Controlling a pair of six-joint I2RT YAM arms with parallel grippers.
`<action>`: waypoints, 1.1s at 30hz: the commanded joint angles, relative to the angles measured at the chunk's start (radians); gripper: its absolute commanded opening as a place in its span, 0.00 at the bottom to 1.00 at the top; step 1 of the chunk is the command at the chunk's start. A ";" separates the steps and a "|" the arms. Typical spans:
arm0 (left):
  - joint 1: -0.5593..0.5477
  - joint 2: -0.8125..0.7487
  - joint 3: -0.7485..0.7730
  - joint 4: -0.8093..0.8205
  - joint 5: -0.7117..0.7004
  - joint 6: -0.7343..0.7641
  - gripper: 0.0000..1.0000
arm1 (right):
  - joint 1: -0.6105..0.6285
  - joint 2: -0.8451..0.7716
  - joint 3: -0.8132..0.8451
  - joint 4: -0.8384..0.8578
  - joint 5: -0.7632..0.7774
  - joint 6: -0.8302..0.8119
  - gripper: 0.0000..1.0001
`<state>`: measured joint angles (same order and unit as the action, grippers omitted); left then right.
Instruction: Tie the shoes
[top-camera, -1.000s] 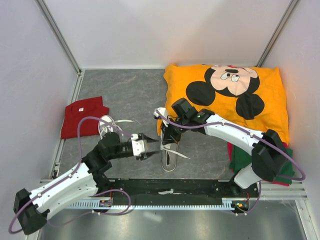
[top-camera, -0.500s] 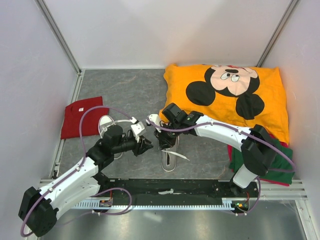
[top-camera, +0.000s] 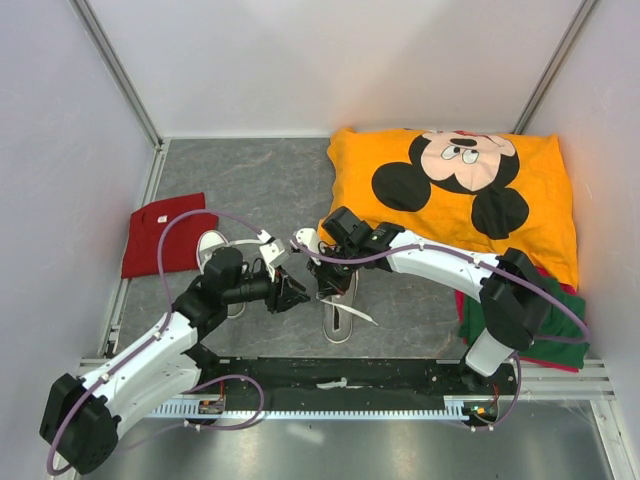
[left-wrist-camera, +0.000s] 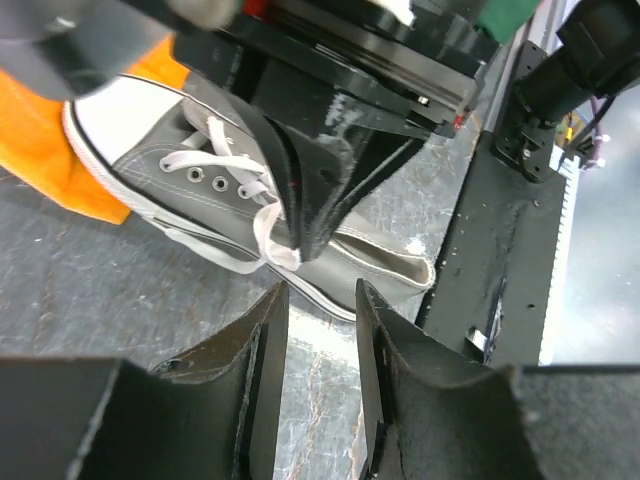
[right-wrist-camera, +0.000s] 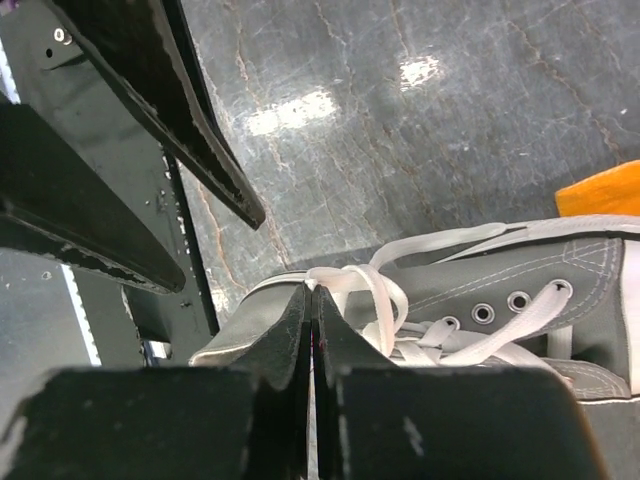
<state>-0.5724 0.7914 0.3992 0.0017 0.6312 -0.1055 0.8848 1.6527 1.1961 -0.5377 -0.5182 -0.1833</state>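
Observation:
One grey shoe (top-camera: 338, 318) lies mid-table with its toe toward the pillow; it also shows in the left wrist view (left-wrist-camera: 170, 150) and the right wrist view (right-wrist-camera: 540, 270). The other shoe (top-camera: 210, 245) lies further left, partly hidden by my left arm. My right gripper (top-camera: 322, 285) (right-wrist-camera: 312, 290) is shut on a white lace (right-wrist-camera: 385, 290) over the shoe's opening. My left gripper (top-camera: 296, 296) (left-wrist-camera: 322, 288) hovers just left of it, open, with only bare floor between its fingers. The pinched lace (left-wrist-camera: 265, 228) hangs in front of it.
An orange Mickey Mouse pillow (top-camera: 470, 190) fills the back right. A red cloth (top-camera: 165, 235) lies at the left, and green and red cloths (top-camera: 480, 315) sit by the right arm's base. A black rail (top-camera: 340, 375) runs along the near edge.
My right gripper has barely moved, still at the shoe's laces. My left arm has swung so its gripper points at the right one, with its jaws narrower than before.

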 joint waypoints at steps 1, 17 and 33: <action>0.005 0.037 0.024 0.049 0.068 -0.048 0.40 | -0.001 -0.045 0.027 0.024 0.050 0.005 0.00; 0.003 0.357 0.018 0.320 0.012 -0.309 0.18 | -0.017 -0.157 -0.013 -0.041 0.096 -0.033 0.00; 0.000 0.658 0.066 0.584 0.050 -0.507 0.11 | -0.009 -0.038 -0.013 0.074 -0.022 0.054 0.00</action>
<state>-0.5728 1.4361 0.4213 0.4740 0.6563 -0.5457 0.8703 1.5600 1.1847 -0.5247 -0.4881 -0.1669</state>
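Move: The lace strand beside the shoe's left flank lies about 4 cm ahead of the left hand, 5 cm to its right and 8 cm below. From that hand, the knot is some 11 cm right, 3 cm ahead and 7 cm down; the shoe's middle is level ahead, 11 cm right and 10 cm down. For the right hand, already pinching a lace, that side strand is roughly 2 cm ahead, 2 cm left and 4 cm lower. Downward about 8 cm, and to the right and forward some 4 cm each, the left hand dips in beside the shoe, rolling its forward side down about 30 degrees while its fingers draw nearly shut at the side strand. The right hand keeps its pinch on the lace, lifting it with a slight move right and forward, then easing back left and a little down. ##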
